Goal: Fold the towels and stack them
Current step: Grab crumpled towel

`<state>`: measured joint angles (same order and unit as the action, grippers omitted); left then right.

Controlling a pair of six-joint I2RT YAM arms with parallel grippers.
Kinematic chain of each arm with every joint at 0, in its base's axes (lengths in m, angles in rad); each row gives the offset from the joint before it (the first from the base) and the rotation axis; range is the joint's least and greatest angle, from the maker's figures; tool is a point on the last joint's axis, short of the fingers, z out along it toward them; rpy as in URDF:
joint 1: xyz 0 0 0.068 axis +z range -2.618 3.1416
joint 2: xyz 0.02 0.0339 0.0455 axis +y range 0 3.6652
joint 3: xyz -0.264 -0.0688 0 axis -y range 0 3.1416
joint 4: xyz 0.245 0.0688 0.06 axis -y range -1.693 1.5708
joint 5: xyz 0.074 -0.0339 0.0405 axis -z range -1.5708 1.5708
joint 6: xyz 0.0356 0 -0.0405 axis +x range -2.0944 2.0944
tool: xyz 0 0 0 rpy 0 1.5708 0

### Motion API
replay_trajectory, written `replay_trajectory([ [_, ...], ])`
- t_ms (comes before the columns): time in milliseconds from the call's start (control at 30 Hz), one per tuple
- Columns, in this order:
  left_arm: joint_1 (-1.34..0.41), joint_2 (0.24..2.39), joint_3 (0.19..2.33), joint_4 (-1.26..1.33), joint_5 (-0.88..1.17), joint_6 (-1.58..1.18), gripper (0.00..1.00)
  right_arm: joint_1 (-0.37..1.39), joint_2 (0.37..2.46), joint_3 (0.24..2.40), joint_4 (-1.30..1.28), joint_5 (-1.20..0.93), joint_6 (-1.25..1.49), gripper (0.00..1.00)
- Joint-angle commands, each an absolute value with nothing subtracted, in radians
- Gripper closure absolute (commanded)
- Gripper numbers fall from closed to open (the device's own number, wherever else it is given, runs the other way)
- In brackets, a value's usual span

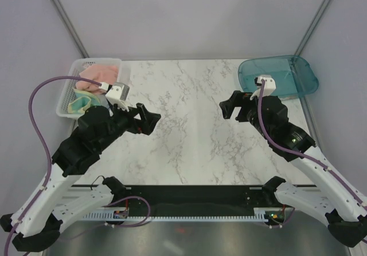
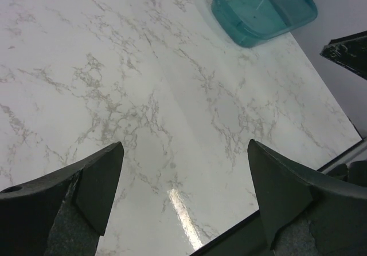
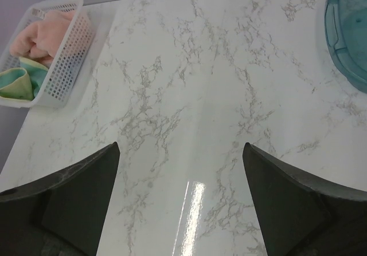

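The towels lie bunched in a white mesh basket [image 1: 64, 98] at the table's back left. A salmon-pink towel [image 1: 98, 74] fills its far part, and a pale-yellow one with a teal patch [image 1: 80, 103] lies nearer; the right wrist view shows the pink towel [image 3: 43, 32] and the yellow-teal one [image 3: 17, 81] too. My left gripper [image 1: 150, 118] hovers open over the marble right of the basket, nothing between its fingers [image 2: 100, 184]. My right gripper [image 1: 229, 106] hangs open over the table's right half, facing left, also holding nothing.
A teal translucent tray [image 1: 278, 77] sits at the back right corner, seen also as the teal tray [image 2: 261, 10] in the left wrist view. Grey walls close the table on three sides. The arm bases stand at the near edge.
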<state>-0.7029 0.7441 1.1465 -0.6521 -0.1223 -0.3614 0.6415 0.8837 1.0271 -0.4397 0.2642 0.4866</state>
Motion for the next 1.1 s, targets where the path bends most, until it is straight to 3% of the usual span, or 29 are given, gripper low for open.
replay_trajectory([
  [0, -0.704, 0.773, 1.138, -0.637, -0.227, -0.382, 0.03, 0.643, 0.882, 1.035, -0.453, 0.27, 0.508, 0.02],
  [200, -0.628, 1.07, 1.361, -0.589, -0.432, -0.273, 0.04, 0.641, 0.868, 1.032, -0.445, 0.296, 0.476, 0.02],
  [333, -0.283, 1.285, 1.534, -0.585, -0.327, -0.368, 0.06, 0.643, 0.874, 1.06, -0.443, 0.281, 0.427, 0.02],
  [433, -0.12, 1.47, 1.626, -0.571, -0.337, -0.434, 0.07, 0.643, 0.876, 1.058, -0.439, 0.229, 0.402, 0.02],
  [533, -0.006, 1.609, 1.704, -0.572, -0.24, -0.477, 0.16, 0.643, 0.865, 1.045, -0.434, 0.17, 0.422, 0.02],
  [633, 0.078, 1.736, 1.738, -0.571, -0.238, -0.535, 0.17, 0.643, 0.85, 1.026, -0.43, 0.144, 0.423, 0.02],
  [967, 0.15, 1.988, 1.813, -0.571, -0.267, -0.606, 0.18, 0.641, 0.862, 1.015, -0.405, 0.172, 0.356, 0.02],
  [1067, 0.158, 2.072, 1.85, -0.575, -0.242, -0.623, 0.26, 0.643, 0.879, 1.008, -0.402, 0.187, 0.345, 0.02],
])
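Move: The pink crumpled towel lies in the white basket about 34 cm ahead of the left hand, 29 cm to its left and 27 cm below. The green-and-yellow towel is in the same basket, some 11 cm nearer the robot than the pink one and 6 cm farther left; the basket's middle is about 29 cm ahead and 32 cm left of the left hand. From the right hand, the pink towel is roughly 27 cm ahead, 54 cm left and 23 cm below. Forward first, then sweeping left as well, the left hand crosses to the basket, some 32 cm out and 27 cm left. It stays almost level until late, then sinks about 20 cm towards the pink towel's right-hand part by the basket's inner wall. The wrist turns about 60 degrees counter-clockwise and tips downward; the fingers narrow a little but stay well open, and no touch can be made out. ##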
